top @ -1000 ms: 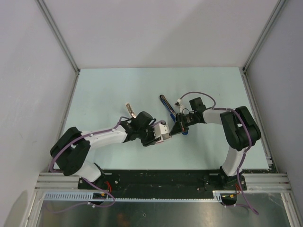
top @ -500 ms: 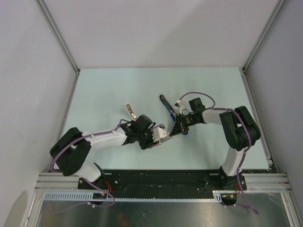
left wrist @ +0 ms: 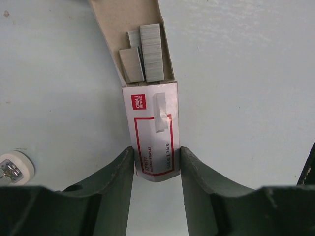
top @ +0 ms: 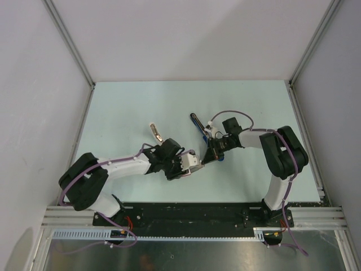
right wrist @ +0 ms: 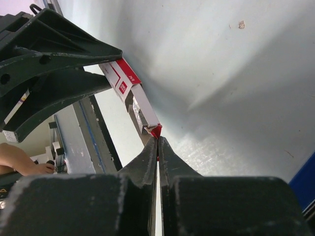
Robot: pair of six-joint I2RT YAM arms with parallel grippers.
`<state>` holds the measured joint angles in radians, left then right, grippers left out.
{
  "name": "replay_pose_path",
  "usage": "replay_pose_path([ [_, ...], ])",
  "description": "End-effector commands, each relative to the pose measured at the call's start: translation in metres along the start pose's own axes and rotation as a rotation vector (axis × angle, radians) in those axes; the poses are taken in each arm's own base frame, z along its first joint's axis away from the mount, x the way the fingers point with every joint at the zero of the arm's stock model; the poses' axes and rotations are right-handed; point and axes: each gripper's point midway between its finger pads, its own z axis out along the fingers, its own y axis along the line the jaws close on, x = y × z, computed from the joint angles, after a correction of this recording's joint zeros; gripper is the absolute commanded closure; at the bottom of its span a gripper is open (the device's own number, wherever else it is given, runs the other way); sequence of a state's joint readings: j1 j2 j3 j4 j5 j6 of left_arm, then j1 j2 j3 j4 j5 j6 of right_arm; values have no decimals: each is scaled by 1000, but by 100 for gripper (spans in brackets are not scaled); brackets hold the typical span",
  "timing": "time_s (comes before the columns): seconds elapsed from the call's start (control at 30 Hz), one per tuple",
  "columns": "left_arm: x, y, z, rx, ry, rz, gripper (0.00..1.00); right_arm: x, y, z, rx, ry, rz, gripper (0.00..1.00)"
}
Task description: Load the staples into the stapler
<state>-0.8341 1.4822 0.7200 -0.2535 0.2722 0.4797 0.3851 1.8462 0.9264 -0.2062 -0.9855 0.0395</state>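
Observation:
The staples (left wrist: 151,59) lie as silvery strips in the grey tray (left wrist: 120,19), which is slid out of the white-and-red box sleeve (left wrist: 153,132). My left gripper (left wrist: 156,158) is shut on the sleeve's near end, a finger pressing on each side. In the right wrist view the box (right wrist: 129,83) points at my right gripper (right wrist: 158,142), which is shut on the small red flap at the tray's tip. In the top view both grippers, left (top: 190,162) and right (top: 207,157), meet mid-table. The stapler (top: 198,127), slim, blue and black, lies just beyond them.
A small silvery-brown object (top: 156,132) lies left of the stapler. A white round part (left wrist: 15,167) shows at the left wrist view's lower left. A blue edge (right wrist: 306,184) shows at the right wrist view's right border. Grey walls enclose the table, with a metal rail (top: 192,214) in front.
My left gripper has drawn back slightly toward the lower left with the box sleeve. The right gripper has hardly moved, still pinched at the tray's end.

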Motion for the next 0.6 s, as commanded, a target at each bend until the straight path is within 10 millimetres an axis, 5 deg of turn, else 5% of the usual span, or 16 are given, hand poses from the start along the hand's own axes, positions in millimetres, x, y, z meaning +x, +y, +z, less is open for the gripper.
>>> replay_pose_path([
  [0.0, 8, -9, -4, 24, 19, 12, 55, -8, -3, 1, 10, -1, -35, 97],
  [0.33, 11, -11, -4, 28, 29, 13, 45, -9, -3, 0, 21, 0, -38, 75],
  [0.57, 3, -5, -13, -11, 2, 31, 10, -14, 2, -7, 36, -8, -104, 62],
])
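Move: My left fingers hold the closed end of the staple box's sleeve, whose middle is about 2 cm to the right and 1 cm ahead of them. My right fingers pinch the red end of the pulled-out tray, its middle some 3 cm left and 1 cm back. From the right hand, the stapler lies about 9 cm ahead and 1 cm right. From the left hand, the white strip case is roughly 13 cm ahead and 9 cm left. I let go of the box with both hands, right first. My right hand sinks barely half a centimetre and opens its fingers from shut to about a third, off the tray's end; my left eases about 1 cm left and slightly back, then spreads its fingers wide off the sleeve's sides, staying low around it. ##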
